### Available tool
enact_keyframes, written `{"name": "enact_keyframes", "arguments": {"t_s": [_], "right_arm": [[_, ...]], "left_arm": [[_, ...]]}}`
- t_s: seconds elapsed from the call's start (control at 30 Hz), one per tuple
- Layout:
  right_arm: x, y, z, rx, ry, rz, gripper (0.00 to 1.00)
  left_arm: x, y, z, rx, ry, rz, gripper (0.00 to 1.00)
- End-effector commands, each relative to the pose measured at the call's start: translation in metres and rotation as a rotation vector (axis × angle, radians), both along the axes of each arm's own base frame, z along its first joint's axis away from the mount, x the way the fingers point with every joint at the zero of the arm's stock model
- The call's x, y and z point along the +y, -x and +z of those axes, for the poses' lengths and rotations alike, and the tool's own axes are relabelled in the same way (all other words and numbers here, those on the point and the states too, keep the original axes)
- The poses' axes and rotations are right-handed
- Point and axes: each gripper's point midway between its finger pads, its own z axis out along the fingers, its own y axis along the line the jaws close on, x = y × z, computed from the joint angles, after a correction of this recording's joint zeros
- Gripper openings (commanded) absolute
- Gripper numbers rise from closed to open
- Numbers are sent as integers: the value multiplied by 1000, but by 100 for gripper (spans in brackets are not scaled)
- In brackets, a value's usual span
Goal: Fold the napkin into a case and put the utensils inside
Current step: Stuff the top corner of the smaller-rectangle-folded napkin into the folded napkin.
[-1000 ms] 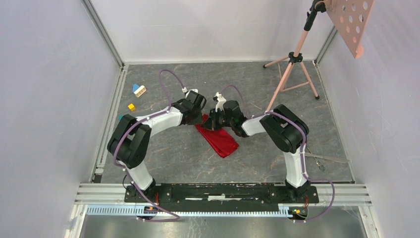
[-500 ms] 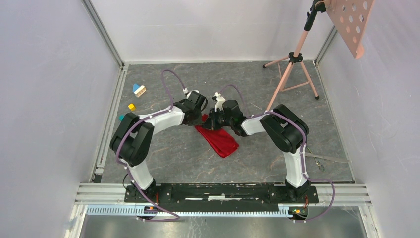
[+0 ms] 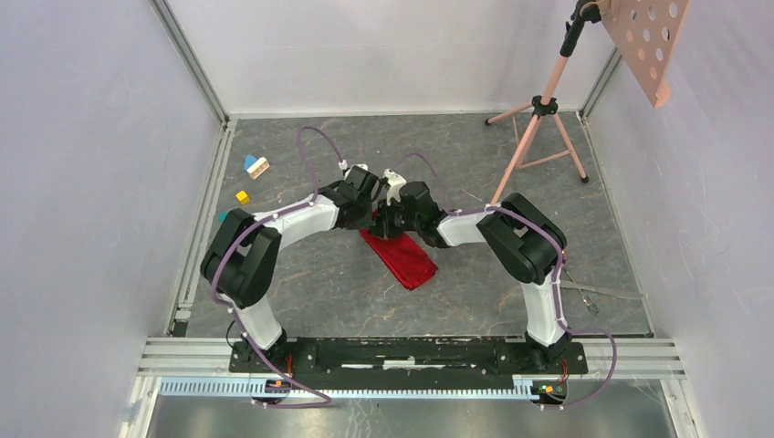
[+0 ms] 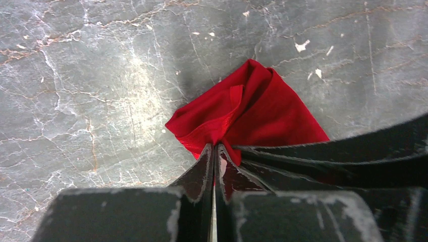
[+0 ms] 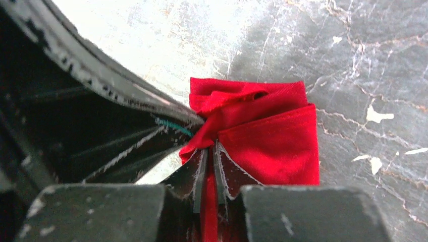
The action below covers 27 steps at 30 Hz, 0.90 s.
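The red napkin lies folded into a narrow strip on the grey floor, running from the centre toward the near right. Both grippers meet at its far end. In the left wrist view my left gripper is shut on a bunched corner of the napkin. In the right wrist view my right gripper is shut on a fold of the napkin, with red cloth between its fingers. Seen from above, the left gripper and right gripper nearly touch. Slim utensils lie far right, small and faint.
Small toy blocks and a yellow one lie by the left wall rail. A pink tripod stand with a perforated board stands at the back right. Walls close in on three sides.
My left gripper has shut on the napkin's far corner. The right gripper has shifted a little left, up against the left one, and the cloth's far end has bunched.
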Motion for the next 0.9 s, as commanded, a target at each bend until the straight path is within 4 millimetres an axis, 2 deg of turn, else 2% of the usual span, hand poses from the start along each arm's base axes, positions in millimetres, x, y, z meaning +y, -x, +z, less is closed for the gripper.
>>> {"name": "enact_keyframes", "arguments": {"t_s": [0.0, 0.07, 0.13, 0.2, 0.33, 0.57, 0.7, 0.87], "right_arm": [[6, -16, 16, -135, 109, -30, 12], [10, -19, 10, -139, 112, -40, 13], [19, -16, -6, -73, 91, -2, 13], [19, -12, -7, -49, 58, 5, 13], [11, -1, 14, -53, -9, 16, 26], [-1, -1, 46, -65, -67, 35, 36], [1, -5, 51, -79, -74, 41, 40], [8, -10, 41, -61, -74, 46, 39]], "left_arm": [[-21, 1, 24, -52, 121, -68, 2], [-25, 5, 22, -34, 159, -65, 2], [-26, 8, 19, -18, 194, -51, 2], [-20, 8, 15, -12, 183, -31, 2], [-5, 7, 9, 7, 174, 3, 2], [2, 6, 9, 6, 173, 8, 2], [1, 7, 10, 6, 178, 4, 2], [0, 7, 12, 4, 186, 1, 2]]}}
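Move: Right at the right hand's nearly closed fingertips, only about 1 cm forward and 1 cm to the left, is the mouth of the folded napkin where its corner is being stuffed in. The napkin's upper end lies some 4 cm forward and 3 cm left of that hand, its lower end about 11 cm back and 9 cm to the right. For the left hand, already shut on the cloth edge, the mouth lies about 1 cm ahead and 1 cm to its right. Pushing about 1.5 cm to the left and slightly forward into the napkin's mouth, the right hand then reverses, opening its fingers to roughly 40% as it backs some 2.5 cm to the right and rises 2 cm. The left hand keeps its shut grip on the edge, easing about 1.5 cm back, slightly left and down, with its left side tipping down a little. ##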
